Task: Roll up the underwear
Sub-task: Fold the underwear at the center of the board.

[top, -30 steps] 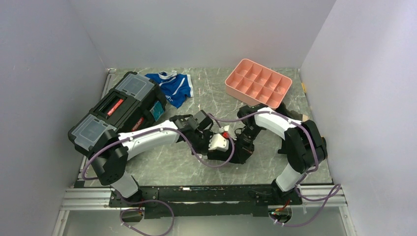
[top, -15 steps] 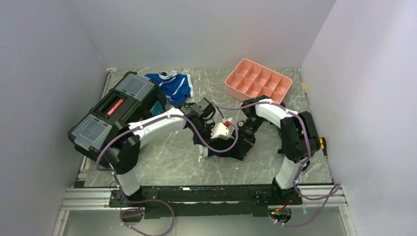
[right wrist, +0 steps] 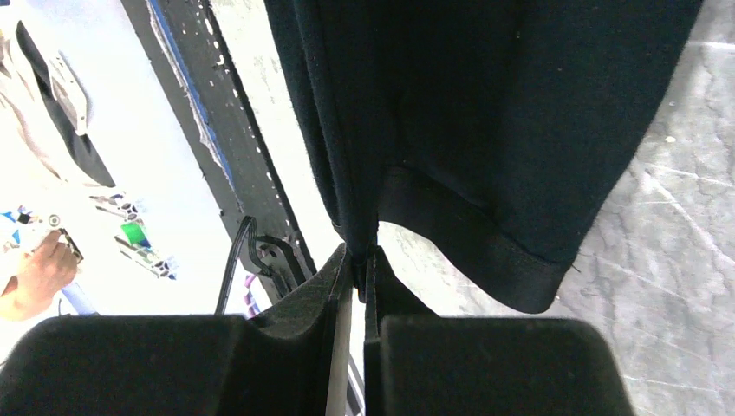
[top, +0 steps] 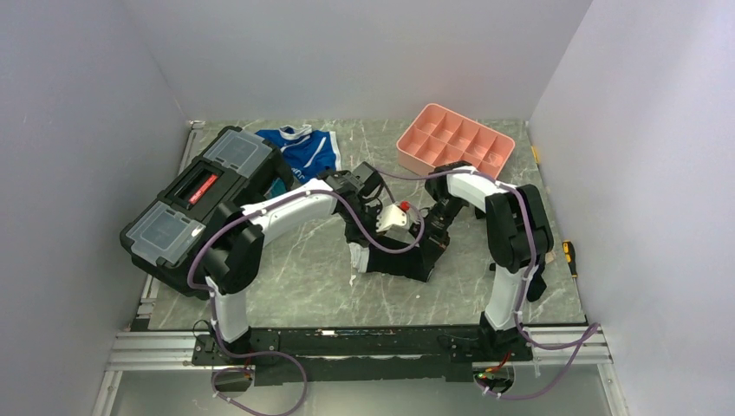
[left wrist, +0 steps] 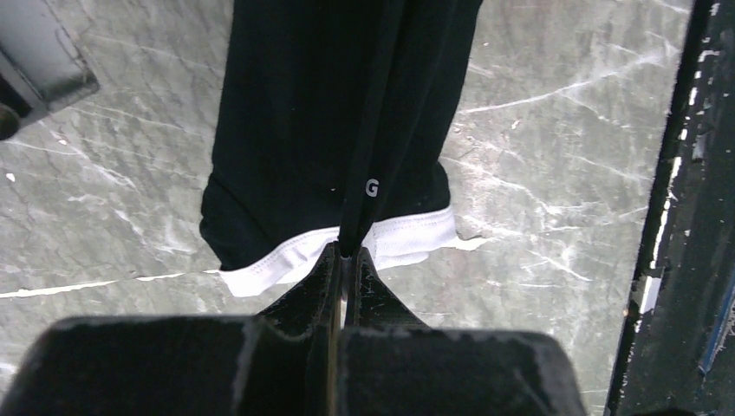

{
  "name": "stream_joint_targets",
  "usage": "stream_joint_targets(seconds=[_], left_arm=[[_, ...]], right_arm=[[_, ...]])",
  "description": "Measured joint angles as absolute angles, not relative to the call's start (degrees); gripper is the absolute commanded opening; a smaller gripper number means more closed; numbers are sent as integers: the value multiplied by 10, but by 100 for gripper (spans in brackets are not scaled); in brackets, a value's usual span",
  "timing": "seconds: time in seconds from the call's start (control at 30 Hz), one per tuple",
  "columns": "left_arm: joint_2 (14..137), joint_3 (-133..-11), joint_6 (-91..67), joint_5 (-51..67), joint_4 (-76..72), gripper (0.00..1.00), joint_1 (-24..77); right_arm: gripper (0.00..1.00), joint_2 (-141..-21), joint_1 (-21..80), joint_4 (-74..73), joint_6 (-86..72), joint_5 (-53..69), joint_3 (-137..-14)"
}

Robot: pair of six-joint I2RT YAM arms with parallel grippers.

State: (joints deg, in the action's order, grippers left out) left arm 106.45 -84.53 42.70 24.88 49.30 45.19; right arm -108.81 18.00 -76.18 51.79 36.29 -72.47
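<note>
The underwear (top: 400, 258) is black with a white edge band and hangs in a sheet between both grippers, its lower end on the marble table. My left gripper (left wrist: 347, 254) is shut on a black edge of the underwear (left wrist: 303, 113) beside a small white letter. My right gripper (right wrist: 360, 249) is shut on a dark hem of the underwear (right wrist: 485, 113), which drapes down to the tabletop. In the top view the left gripper (top: 371, 227) and right gripper (top: 431, 232) sit close together above the middle of the table.
A black toolbox (top: 201, 204) lies at the left. A blue-and-white shirt lies at the back. A pink compartment tray (top: 455, 146) stands at the back right. A yellow-handled tool (top: 568, 251) lies by the right wall.
Both grippers have moved toward the back of the table with the underwear, drawing it along. Both arms' elbows swung closer in.
</note>
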Motion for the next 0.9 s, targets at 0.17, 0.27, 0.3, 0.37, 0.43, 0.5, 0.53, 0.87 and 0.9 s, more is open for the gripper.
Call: stream_joint_targets(seconds=[0.17, 0.27, 0.3, 0.37, 0.43, 0.5, 0.53, 0.87, 0.9], left_arm=[[1090, -870, 429, 241, 496, 0, 449], [1109, -892, 431, 238, 504, 0, 448], [1116, -901, 432, 237, 506, 0, 448], [1129, -917, 434, 235, 507, 0, 446], [1139, -929, 435, 232, 509, 0, 445], [1149, -943, 437, 230, 510, 0, 444], [1154, -948, 438, 229, 511, 0, 444], [1191, -965, 439, 221, 507, 0, 438], [1194, -965, 439, 221, 507, 0, 437]], right_arm=[[2, -1108, 168, -770, 528, 359, -743], [3, -1125, 159, -777, 534, 357, -756], [3, -1131, 156, -780, 536, 356, -761], [4, -1143, 150, -784, 540, 354, -769], [4, -1154, 146, -787, 543, 353, -778], [4, -1165, 141, -790, 546, 351, -787], [5, -1169, 139, -791, 547, 350, -790], [16, -1217, 127, -805, 560, 350, -829], [19, -1219, 127, -806, 560, 350, -829]])
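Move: Between my hands I hold the lifted near edge of the underwear. The lying far corner at the waistband is about 9 cm ahead of my left hand and 8 cm below. From my right hand, the lying far leg corner is some 6 cm ahead and 5 cm down. The blue shirt is about 26 cm ahead and 17 cm left of my left hand; the pink organizer is about 29 cm ahead and 6 cm right of my right hand. I carry the pinched edge forward over the lying half of the underwear with both hands together, about 5 cm with my left and 4 cm with my right. Both sink 2 to 3 cm towards the board and drift nearly 2 cm right. My left fingers stay shut on the cloth; right at the end my right fingers just start to ease apart. ##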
